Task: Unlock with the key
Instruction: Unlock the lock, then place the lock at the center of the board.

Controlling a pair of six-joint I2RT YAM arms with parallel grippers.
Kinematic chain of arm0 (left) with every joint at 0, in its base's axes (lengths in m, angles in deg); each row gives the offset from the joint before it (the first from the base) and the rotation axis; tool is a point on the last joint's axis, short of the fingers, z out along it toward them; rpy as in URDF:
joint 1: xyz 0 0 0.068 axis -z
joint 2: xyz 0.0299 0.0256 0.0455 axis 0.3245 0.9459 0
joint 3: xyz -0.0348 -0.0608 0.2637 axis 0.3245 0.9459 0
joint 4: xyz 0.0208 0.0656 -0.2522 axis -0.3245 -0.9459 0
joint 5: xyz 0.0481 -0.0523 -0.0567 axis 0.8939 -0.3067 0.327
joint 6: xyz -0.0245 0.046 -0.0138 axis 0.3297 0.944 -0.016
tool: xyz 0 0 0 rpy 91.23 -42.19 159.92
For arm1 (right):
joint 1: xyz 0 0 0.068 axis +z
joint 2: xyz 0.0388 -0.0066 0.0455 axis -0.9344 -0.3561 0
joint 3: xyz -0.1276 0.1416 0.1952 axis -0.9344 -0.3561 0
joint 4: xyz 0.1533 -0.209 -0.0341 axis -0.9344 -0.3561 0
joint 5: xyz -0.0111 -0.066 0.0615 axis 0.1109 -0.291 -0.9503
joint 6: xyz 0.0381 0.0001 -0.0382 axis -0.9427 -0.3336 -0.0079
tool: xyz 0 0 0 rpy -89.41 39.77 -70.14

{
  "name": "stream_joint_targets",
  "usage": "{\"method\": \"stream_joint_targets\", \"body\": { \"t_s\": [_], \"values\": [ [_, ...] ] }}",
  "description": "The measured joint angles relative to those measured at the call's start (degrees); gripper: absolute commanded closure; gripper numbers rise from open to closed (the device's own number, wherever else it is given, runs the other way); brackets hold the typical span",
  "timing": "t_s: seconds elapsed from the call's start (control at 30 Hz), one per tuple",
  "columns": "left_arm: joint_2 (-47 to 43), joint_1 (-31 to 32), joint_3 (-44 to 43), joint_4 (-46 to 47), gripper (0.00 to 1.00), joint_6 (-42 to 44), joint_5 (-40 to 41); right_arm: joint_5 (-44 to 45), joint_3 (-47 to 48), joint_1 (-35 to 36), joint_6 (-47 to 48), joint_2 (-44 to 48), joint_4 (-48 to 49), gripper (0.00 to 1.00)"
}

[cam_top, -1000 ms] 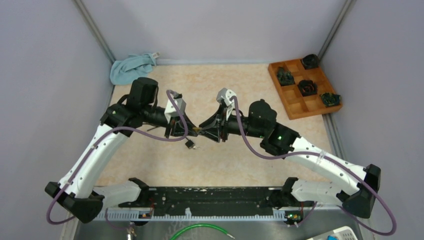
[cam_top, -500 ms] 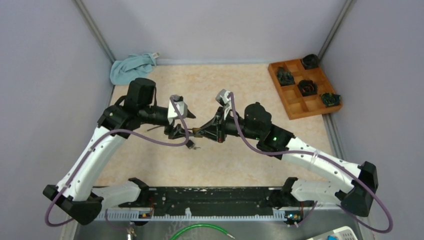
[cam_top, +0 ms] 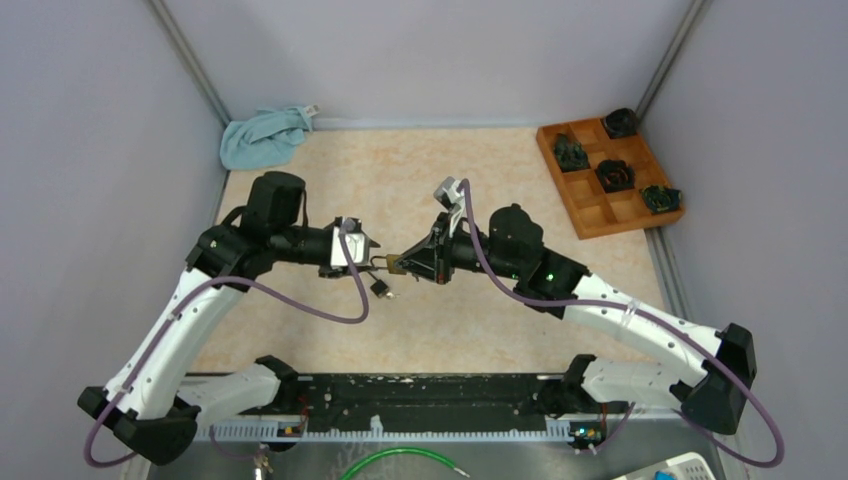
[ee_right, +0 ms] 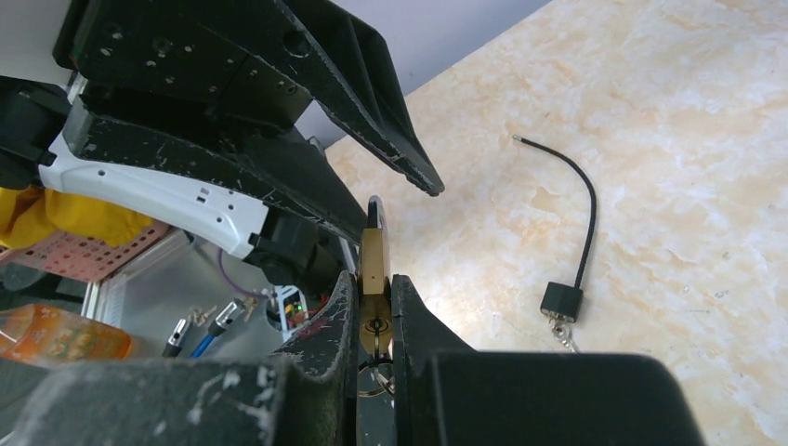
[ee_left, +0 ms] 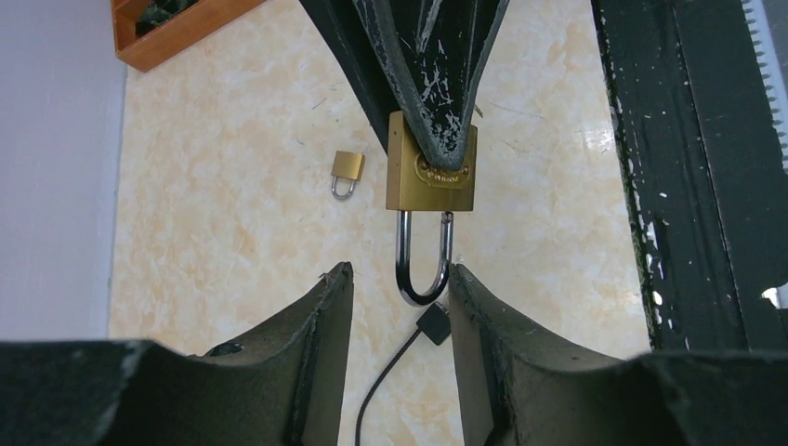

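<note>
A brass padlock (ee_left: 432,177) hangs in the air over the table's middle, and my right gripper (ee_right: 374,283) is shut on its body (ee_right: 374,255). Its keyhole faces the right wrist camera, and a key ring hangs just below it. The key itself I cannot make out. The steel shackle (ee_left: 423,255) points at my left gripper (ee_left: 400,271), which is open. The loop lies between the fingertips, close against one finger (ee_left: 465,297). In the top view the two grippers meet at the padlock (cam_top: 395,264).
A black cable lock (ee_left: 434,325) lies on the table under the grippers, with a small second brass padlock (ee_left: 347,172) nearby. A wooden compartment tray (cam_top: 610,178) sits at the back right. A blue cloth (cam_top: 262,137) lies at the back left. A black rail (cam_top: 420,395) runs along the near edge.
My right gripper has shut on the padlock's body. My left gripper has let go, opened, and drawn back slightly to the left, its wrist turning and dropping lower.
</note>
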Motion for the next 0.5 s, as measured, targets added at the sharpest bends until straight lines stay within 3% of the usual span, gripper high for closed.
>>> {"method": "stream_joint_targets", "body": {
  "t_s": [0.13, 0.23, 0.33, 0.4, 0.5],
  "values": [
    [0.07, 0.0, 0.52, -0.15, 0.62, 0.92, 0.39, -0.26, 0.0, -0.02, -0.44, 0.0, 0.02, 1.0],
    [0.07, 0.0, 0.96, 0.13, 0.83, 1.6, 0.87, -0.72, 0.0, -0.09, -1.36, -0.02, 0.07, 1.0],
    [-0.24, 0.0, 2.25, 2.14, 0.95, 2.38, 2.1, -1.01, -0.02, -0.55, -3.28, -0.68, 0.74, 1.0],
    [-1.49, 0.02, 4.5, 4.61, 0.96, 3.8, 3.76, -1.68, -0.13, -1.86, -6.01, -1.79, 1.79, 1.0],
    [-4.09, 0.28, 8.59, 8.76, 0.88, 6.73, 6.67, -4.15, -1.49, -3.74, -11.1, -4.0, 4.87, 1.0]
  ]
}}
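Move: The held padlock's U-shaped shackle lies between the left fingertips, about 1 cm back and 1 cm right of the left hand point and level with it. The padlock's body is roughly 4 cm right and 1 cm back. Some 28 cm below on the table, the black cable lock sits about 3 cm back and the loose padlock about 5 cm ahead and 14 cm right. From the right hand, which grips the body, the shackle is about 4 cm left and 1 cm ahead. Forward and down about 3 cm goes the left hand, first easing mostly down while its half-open fingers close and pinch the shackle, then swinging forward. The right hand keeps its grip on the body and, late on, follows forward and down some 2 cm. The two wrists roll in opposite senses, about 10 degrees each, twisting shackle against body. ##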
